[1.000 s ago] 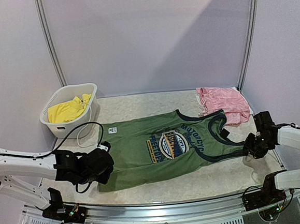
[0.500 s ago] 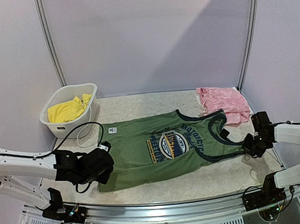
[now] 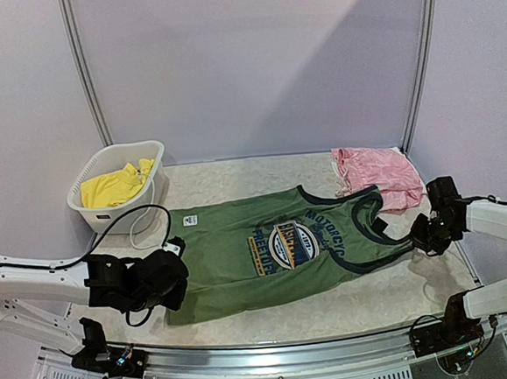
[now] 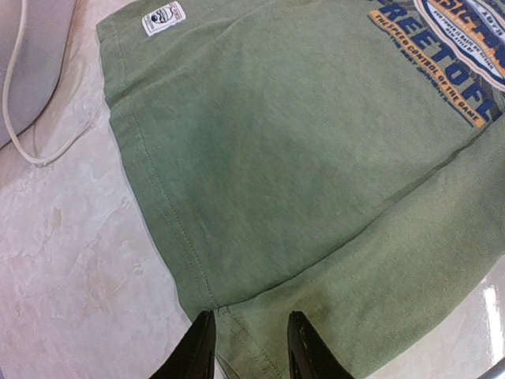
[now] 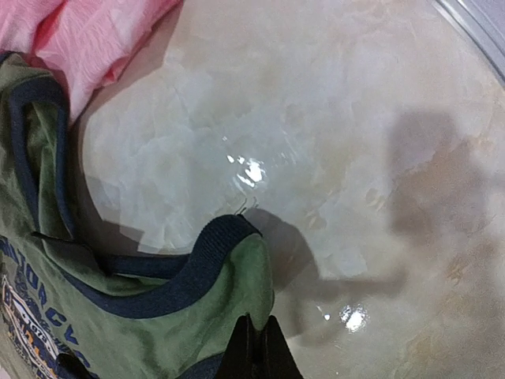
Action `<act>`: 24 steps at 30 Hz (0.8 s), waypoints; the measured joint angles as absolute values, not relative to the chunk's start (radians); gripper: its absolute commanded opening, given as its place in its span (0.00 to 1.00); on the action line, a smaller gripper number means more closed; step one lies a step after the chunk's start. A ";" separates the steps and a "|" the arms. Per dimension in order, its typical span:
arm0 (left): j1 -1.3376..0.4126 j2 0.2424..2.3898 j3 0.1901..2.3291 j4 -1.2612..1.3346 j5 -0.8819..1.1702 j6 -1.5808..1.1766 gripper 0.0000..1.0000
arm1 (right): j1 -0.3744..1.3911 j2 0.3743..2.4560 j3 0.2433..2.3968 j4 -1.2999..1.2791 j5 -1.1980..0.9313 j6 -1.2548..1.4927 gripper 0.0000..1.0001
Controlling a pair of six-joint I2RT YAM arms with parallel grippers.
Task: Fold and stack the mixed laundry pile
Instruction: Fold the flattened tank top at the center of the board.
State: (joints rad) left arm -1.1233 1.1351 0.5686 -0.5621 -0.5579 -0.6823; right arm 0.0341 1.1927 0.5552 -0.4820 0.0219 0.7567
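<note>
The olive-green tank top [image 3: 242, 265] with its round blue-orange graphic lies spread flat across the middle of the table. My left gripper [image 4: 251, 324] hovers at the top's near-left hem corner [image 4: 209, 304]; its fingers stand apart, the cloth lying under and between them. In the top view that gripper [image 3: 175, 285] sits at the same corner. My right gripper [image 5: 259, 324] is shut, pinching the green cloth of the navy-trimmed shoulder strap [image 5: 229, 260] at the top's right end [image 3: 414, 240]. A pink garment [image 3: 377, 173] lies at the back right. Yellow shorts [image 3: 113, 187] lie in the basket.
A white slotted basket [image 3: 107, 220] stands at the back left, its wall showing in the left wrist view [image 4: 31, 55]. A thin white cord [image 4: 24, 134] trails on the table beside it. The pink garment [image 5: 87, 31] lies close behind the strap. The table's right rail [image 5: 473, 31] is near.
My right gripper has closed on the shoulder strap and drawn it slightly back and up. The left arm has shifted a little, its fingers still apart over the hem corner.
</note>
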 measured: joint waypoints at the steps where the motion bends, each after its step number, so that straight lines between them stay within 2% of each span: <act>1: -1.123 1.135 0.568 -0.562 -0.558 -0.682 0.31 | 0.034 1.188 0.568 -0.491 0.026 0.755 0.00; 8: -1.123 1.133 0.563 -0.561 -0.558 -0.681 0.31 | 0.034 1.205 0.660 -0.525 0.047 0.735 0.00; 21: -1.123 1.131 0.560 -0.562 -0.558 -0.683 0.31 | 0.034 1.458 0.833 -0.516 0.049 0.698 0.00; 22: -1.123 1.131 0.560 -0.563 -0.557 -0.684 0.32 | 0.034 1.480 0.846 -0.513 0.049 0.696 0.03; 24: -1.123 1.129 0.560 -0.567 -0.553 -0.686 0.34 | 0.034 1.525 0.871 -0.508 0.047 0.691 0.16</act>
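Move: The right gripper already holds the tank top's near strap end, a few centimetres above the board. The far strap lies about 13 cm ahead of it, 8 cm left and 3 cm lower; the middle of the pink stack is some 20 cm ahead and 8 cm left, and the logo print about 3 cm ahead and 27 cm left. From the left gripper, the far strap lies about 24 cm ahead and 46 cm to the right. Keep the right fingers shut on the near strap and carry it forward about 7.5 cm, towards the far strap and the pink stack's near edge. Arc it over: rise some 3 cm on the first half, then sink about 2 cm while still going forward, with the wrist barely turning. ##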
